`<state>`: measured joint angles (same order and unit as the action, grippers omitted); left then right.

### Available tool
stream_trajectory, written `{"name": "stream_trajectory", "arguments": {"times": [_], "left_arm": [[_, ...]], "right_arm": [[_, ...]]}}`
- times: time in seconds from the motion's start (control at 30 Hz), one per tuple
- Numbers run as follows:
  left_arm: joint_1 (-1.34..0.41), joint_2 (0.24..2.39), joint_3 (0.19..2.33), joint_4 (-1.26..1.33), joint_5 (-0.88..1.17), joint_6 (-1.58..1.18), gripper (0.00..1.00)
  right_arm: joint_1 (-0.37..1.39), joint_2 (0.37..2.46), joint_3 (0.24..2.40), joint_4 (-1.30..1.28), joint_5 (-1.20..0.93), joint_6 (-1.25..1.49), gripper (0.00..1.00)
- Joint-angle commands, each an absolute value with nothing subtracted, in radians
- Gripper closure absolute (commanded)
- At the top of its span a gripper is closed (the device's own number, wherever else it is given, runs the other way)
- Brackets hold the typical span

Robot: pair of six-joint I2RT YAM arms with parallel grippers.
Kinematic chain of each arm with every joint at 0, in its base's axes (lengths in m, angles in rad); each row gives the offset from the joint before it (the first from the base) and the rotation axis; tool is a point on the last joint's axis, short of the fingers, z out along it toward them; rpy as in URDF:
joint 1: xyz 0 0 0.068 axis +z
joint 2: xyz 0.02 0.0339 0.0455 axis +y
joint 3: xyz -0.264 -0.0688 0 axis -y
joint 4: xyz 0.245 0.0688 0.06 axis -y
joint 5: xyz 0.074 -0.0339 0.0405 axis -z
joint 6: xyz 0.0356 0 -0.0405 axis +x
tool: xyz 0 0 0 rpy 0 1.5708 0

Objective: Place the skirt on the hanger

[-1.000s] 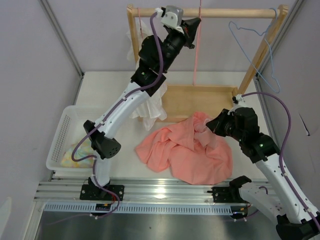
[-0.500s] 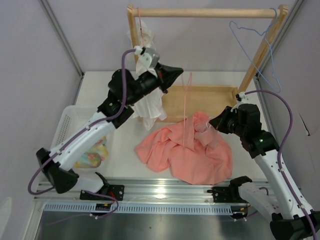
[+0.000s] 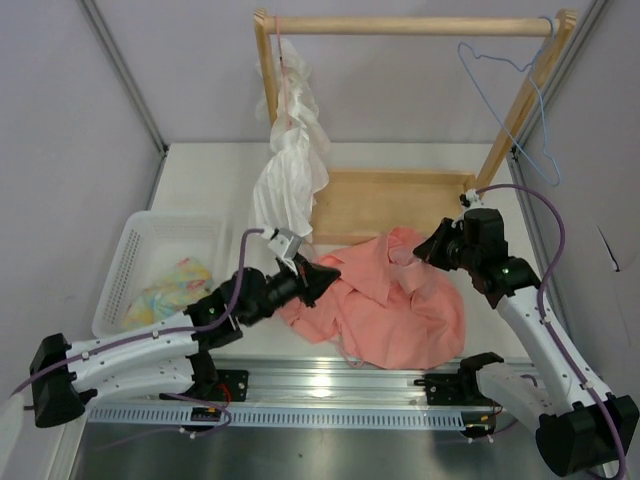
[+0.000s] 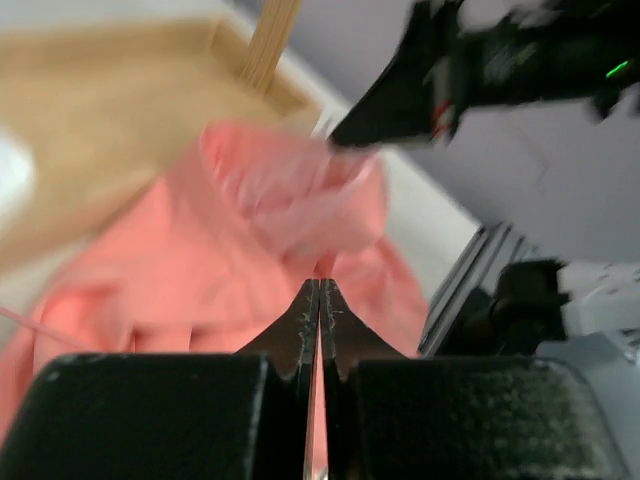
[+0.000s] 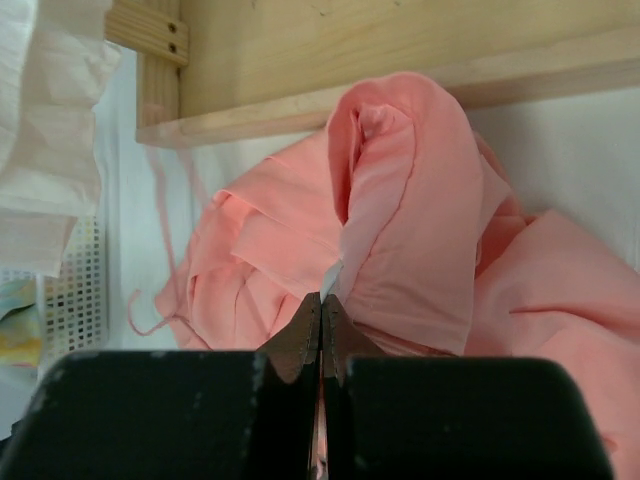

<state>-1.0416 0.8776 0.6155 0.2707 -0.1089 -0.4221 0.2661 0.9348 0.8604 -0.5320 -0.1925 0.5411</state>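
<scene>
The salmon-pink skirt (image 3: 400, 310) lies crumpled on the table in front of the wooden rack base. My right gripper (image 3: 427, 250) is shut on a raised fold of the skirt (image 5: 420, 220) at its far right; its tips (image 5: 322, 297) pinch the fabric edge. My left gripper (image 3: 330, 272) is moving well above the skirt's left part (image 4: 230, 260), its jaws (image 4: 320, 285) pressed together with a thin pink sliver between them, which looks like the hanger's wire. A stretch of the thin pink hanger (image 4: 25, 325) trails off to the left; most of it is hard to make out.
A white ruffled garment (image 3: 290, 170) hangs from the wooden rack's rod (image 3: 410, 25). The rack's wooden base (image 3: 385, 205) sits behind the skirt. A light-blue wire hanger (image 3: 520, 90) hangs at the rod's right end. A white basket (image 3: 150, 235) at the left holds a patterned cloth (image 3: 165, 295).
My left arm swung down from the rack's rod with the pink hanger and is still moving, well above the skirt's left side. The right arm kept its grip on the skirt and barely moved.
</scene>
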Motion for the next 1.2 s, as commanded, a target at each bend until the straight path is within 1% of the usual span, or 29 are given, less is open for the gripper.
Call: {"name": "stream_trajectory", "arguments": {"times": [0.0,0.03,0.07,0.1,0.13,0.2,0.3,0.33,0.37,0.57,0.63,0.73,0.83,1.0,1.17], "left_arm": [[-1.140,0.818,0.557,0.135,-0.571,-0.696,0.90],[-1.150,0.807,0.557,-0.023,-0.642,-0.769,0.85],[-1.155,0.784,0.554,-0.096,-0.691,-0.905,0.76],[-1.157,0.770,0.552,-0.162,-0.748,-0.976,0.73],[-1.158,0.755,0.548,-0.293,-0.761,-1.100,0.70],[-1.176,0.704,0.535,-0.365,-0.762,-1.182,0.70],[-1.218,0.661,0.491,-0.494,-0.759,-1.392,0.64],[-1.227,0.661,0.464,-0.520,-0.756,-1.507,0.60],[-1.247,0.666,0.453,-0.556,-0.753,-1.561,0.59],[-1.327,0.735,0.359,-0.557,-0.750,-1.879,0.55],[-1.330,0.755,0.313,-0.493,-0.759,-1.928,0.54],[-1.330,0.762,0.261,-0.329,-0.807,-1.882,0.54],[-1.328,0.781,0.267,-0.293,-0.842,-1.861,0.55],[-1.328,0.792,0.244,-0.203,-0.825,-1.824,0.55],[-1.321,0.831,0.247,-0.197,-0.821,-1.841,0.54]], "right_arm": [[0.262,0.934,0.845,-0.479,-0.201,0.525,1.00],[0.264,0.937,0.838,-0.476,-0.204,0.526,1.00],[0.264,0.939,0.833,-0.472,-0.207,0.528,1.00],[0.264,0.942,0.830,-0.465,-0.213,0.531,1.00],[0.270,0.940,0.827,-0.465,-0.212,0.532,1.00],[0.273,0.940,0.822,-0.471,-0.207,0.526,1.00],[0.278,0.942,0.812,-0.469,-0.204,0.526,1.00],[0.276,0.939,0.807,-0.462,-0.206,0.529,1.00],[0.278,0.939,0.801,-0.457,-0.207,0.532,1.00],[0.287,0.937,0.793,-0.456,-0.202,0.534,1.00],[0.285,0.936,0.793,-0.457,-0.202,0.534,1.00],[0.287,0.934,0.795,-0.462,-0.202,0.531,1.00],[0.288,0.934,0.790,-0.463,-0.204,0.531,1.00],[0.290,0.933,0.782,-0.453,-0.207,0.534,1.00],[0.290,0.934,0.778,-0.445,-0.212,0.540,1.00]]}}
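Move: The left hand is at the pink hanger, its fingers barely parted, with the skirt's left part, where the hanger goes, some 25 cm below it and 6 cm to its left, level in reach. The skirt's raised waistband is about 17 cm to the right, 8 cm farther out and 8 cm lower. The wooden base's front bar lies about 13 cm ahead and 12 cm right, near table height. From the right hand, the skirt's left part is 26 cm left, 8 cm back and 18 cm down. Letting go of the pink hanger, the left fingers open to nearly half while the hand sinks about 20 cm and swings some 10 cm left, towards the skirt's left part, easing slightly right at the end. The wrist tips steeply down, about 50 degrees, and turns counter-clockwise. The right hand keeps its pinch on the waistband and lowers 2–3 cm. ##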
